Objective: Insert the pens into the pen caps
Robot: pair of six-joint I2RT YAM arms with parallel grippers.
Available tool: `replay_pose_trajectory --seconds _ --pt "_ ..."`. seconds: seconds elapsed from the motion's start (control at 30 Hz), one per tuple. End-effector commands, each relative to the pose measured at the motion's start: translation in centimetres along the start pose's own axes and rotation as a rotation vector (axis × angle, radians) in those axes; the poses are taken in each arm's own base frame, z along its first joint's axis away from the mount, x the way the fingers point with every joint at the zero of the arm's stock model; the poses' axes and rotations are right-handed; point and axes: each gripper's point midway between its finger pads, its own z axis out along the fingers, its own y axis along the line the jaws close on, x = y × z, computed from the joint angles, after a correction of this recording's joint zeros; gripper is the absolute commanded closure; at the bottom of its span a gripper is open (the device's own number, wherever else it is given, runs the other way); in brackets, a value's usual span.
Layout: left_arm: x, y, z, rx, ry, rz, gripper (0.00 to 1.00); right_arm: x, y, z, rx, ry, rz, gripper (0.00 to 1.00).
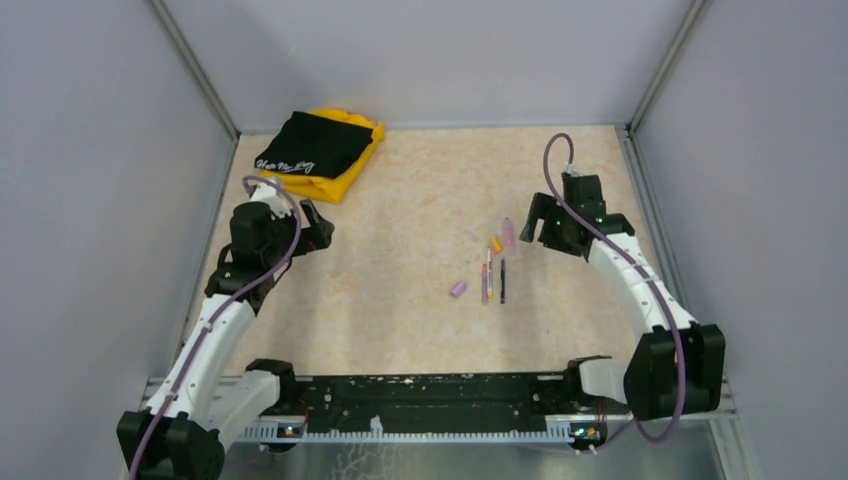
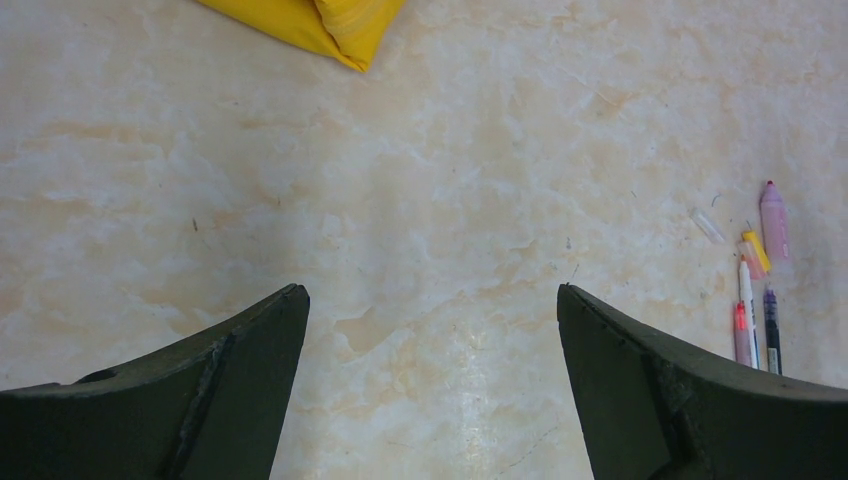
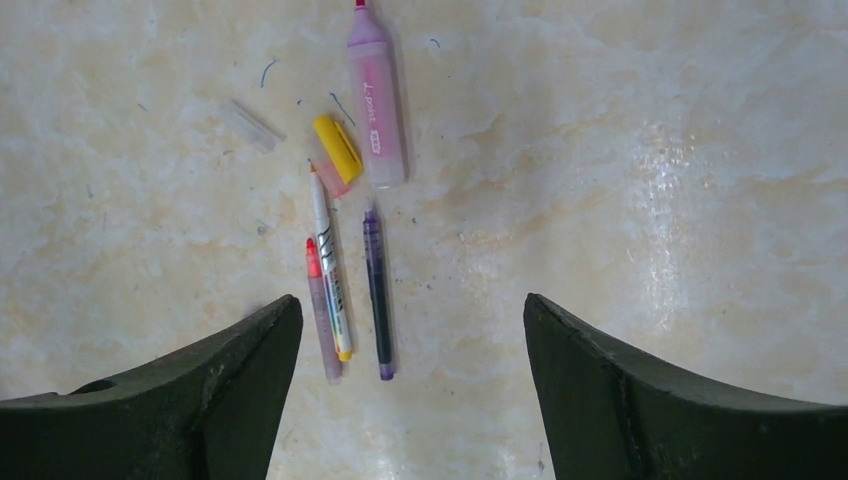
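Observation:
Three pens lie side by side right of the table's middle: a black pen (image 1: 502, 281) (image 3: 377, 290), a white pen with orange (image 1: 489, 268) (image 3: 330, 270) and a pinkish-red pen (image 1: 484, 290) (image 3: 320, 312). Just beyond them lie the orange-yellow cap (image 1: 496, 243) (image 3: 338, 148) and the pink cap (image 1: 509, 233) (image 3: 375, 95). The lilac cap (image 1: 458, 289) lies apart to their left. My right gripper (image 1: 530, 228) (image 3: 412, 305) hovers open above the table, just right of the pens' far ends, holding nothing. My left gripper (image 1: 318, 228) (image 2: 430, 300) is open and empty over bare table far to the left.
A black cloth (image 1: 312, 143) on a yellow cloth (image 1: 340, 180) (image 2: 330, 25) lies at the back left. A small clear plastic piece (image 3: 255, 125) (image 2: 707, 225) rests near the caps. Grey walls enclose the table on three sides.

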Motion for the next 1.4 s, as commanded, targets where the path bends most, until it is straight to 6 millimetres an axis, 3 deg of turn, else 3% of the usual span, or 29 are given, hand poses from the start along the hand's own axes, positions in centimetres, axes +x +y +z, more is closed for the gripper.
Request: replay_pose_trajectory --seconds 0.0,0.23,0.57,1.0,1.37 --pt "-0.5 -1.3 0.0 0.075 -0.005 0.009 0.01 -2.8 0.9 1.2 0.02 -0.024 -0.047 0.21" --pt "-0.7 -1.3 0.1 0.073 -0.009 0.009 0.01 -1.9 2.3 5.5 0.119 0.06 -0.19 0.25" --pt "-0.7 -1.7 0.1 0.097 -0.004 0.009 0.01 -1.4 2.8 9.9 0.126 0.125 -0.217 0.33" --pt "-0.7 -1.8 0.0 0.1 -0.006 0.009 0.01 0.4 2.2 12.2 0.144 0.187 -0.238 0.44" --pt "-0.7 -1.7 0.1 0.098 -0.003 0.009 0.01 1.6 2.5 13.4 0.154 0.221 -0.277 0.44"
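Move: The pink marker pen lies about 9 cm ahead of the right hand, 5 cm to its left and 13 cm below. On the table beside it, the yellow cap is some 3 cm nearer the robot and 3 cm farther left; the clear cap is 8 cm to the marker's left and 1 cm nearer. The purple pen lies 12 cm back from the marker and 2 cm to its left. From the left hand, the marker is roughly 46 cm right, 8 cm ahead and 18 cm below. Onto the pink marker pen the right hand comes down, some 11 cm in all. It travels about 5 cm forward and 4 cm left mostly early on, then sinks nearly straight and ever slower. The fingers tip steeper by around 15 degrees, the left side dips, and the gap narrows by about a third, ending open around the marker's rear part with no contact to be seen. ##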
